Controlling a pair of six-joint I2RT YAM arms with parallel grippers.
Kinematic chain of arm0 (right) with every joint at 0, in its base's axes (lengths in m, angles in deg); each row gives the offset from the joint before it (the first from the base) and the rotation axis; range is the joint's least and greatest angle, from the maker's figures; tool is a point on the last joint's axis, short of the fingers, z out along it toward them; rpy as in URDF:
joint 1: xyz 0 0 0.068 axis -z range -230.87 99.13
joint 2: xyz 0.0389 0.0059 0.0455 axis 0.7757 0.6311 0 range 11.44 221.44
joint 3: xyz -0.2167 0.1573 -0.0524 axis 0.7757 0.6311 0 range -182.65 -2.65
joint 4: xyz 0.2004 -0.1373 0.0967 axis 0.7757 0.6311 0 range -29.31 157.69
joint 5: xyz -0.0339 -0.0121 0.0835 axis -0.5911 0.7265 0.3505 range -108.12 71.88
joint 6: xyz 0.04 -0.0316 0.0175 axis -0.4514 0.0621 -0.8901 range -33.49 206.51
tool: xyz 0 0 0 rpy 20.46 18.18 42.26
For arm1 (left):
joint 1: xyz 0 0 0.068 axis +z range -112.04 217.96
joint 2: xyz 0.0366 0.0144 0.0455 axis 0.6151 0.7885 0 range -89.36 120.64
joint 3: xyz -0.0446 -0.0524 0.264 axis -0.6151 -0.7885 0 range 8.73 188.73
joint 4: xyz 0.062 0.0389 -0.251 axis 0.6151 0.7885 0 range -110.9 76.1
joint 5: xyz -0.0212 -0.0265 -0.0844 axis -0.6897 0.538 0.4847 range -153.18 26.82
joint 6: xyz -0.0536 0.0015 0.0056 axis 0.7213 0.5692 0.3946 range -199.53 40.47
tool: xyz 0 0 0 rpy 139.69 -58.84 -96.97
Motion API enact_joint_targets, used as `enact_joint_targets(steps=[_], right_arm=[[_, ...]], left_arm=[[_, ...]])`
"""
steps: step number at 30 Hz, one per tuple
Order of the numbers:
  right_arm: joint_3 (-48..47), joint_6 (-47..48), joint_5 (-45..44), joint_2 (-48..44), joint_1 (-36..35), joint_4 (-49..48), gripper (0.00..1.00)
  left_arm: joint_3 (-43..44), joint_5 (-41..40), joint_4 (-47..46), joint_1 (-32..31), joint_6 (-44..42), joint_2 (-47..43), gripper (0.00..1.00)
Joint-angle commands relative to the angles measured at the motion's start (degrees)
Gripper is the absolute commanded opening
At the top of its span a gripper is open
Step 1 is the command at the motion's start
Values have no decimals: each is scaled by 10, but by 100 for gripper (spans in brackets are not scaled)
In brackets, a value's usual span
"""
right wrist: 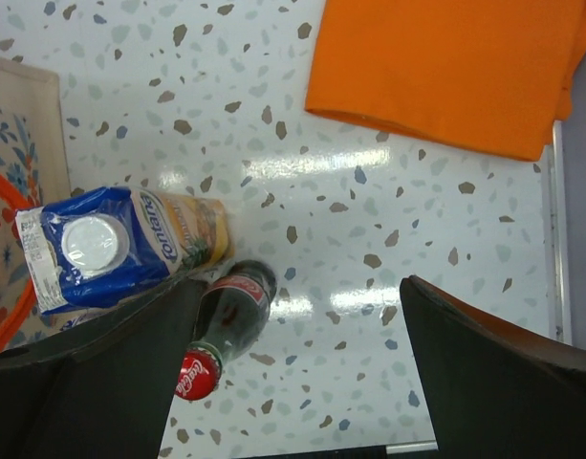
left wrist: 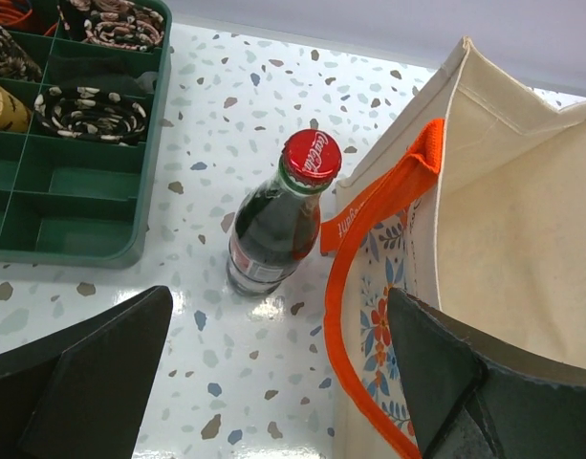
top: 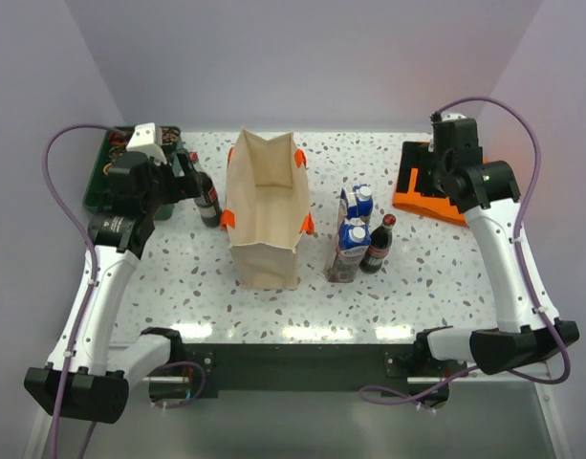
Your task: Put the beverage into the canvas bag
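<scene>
The canvas bag [top: 267,206] stands open and upright mid-table; its orange handle [left wrist: 369,287] and flowered side show in the left wrist view. A cola bottle [top: 206,199] [left wrist: 273,229] stands just left of the bag. My left gripper [top: 185,179] [left wrist: 278,316] hovers open over it, nothing between the fingers. Right of the bag stand two blue cartons [top: 355,203] [top: 350,251] and a second cola bottle [top: 378,244] [right wrist: 221,330]. My right gripper [top: 428,180] [right wrist: 307,296] is open above the table, and that bottle lies beside its left finger [right wrist: 101,382].
A green compartment tray [top: 101,177] [left wrist: 73,191] with rolled items sits at the far left. A folded orange cloth [top: 428,191] [right wrist: 445,72] lies at the back right under the right arm. One carton [right wrist: 111,249] shows beside the bag's edge [right wrist: 15,191].
</scene>
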Motion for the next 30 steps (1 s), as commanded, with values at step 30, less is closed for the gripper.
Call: enact_joint_targets(steps=[30], right_arm=[[-46, -28, 87, 29, -29, -14, 92]], left_arm=[[189, -9, 62, -3, -32, 241, 75]])
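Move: The cola bottle beside the bag stands about 9 cm ahead of the left hand and 3 cm to its right, its middle some 11 cm lower; the canvas bag's middle lies 20 cm right of that bottle and 5 cm nearer, the green tray 25 cm left of it and 14 cm farther. The right hand has the other cola bottle about 7 cm back, 9 cm left and 18 cm below, with the far carton 1 cm ahead and 15 cm left. The cola bottle beside the bag is approached by the left hand, which reaches about 8 cm forward and sinks some 3 cm, mostly late, tipping about 10 degrees further down. Its wide-open fingers come around the bottle's top and begin closing, to about three quarters open. The right hand, staying open, eases about 3.5 cm left towards the other cola bottle and the cartons. ##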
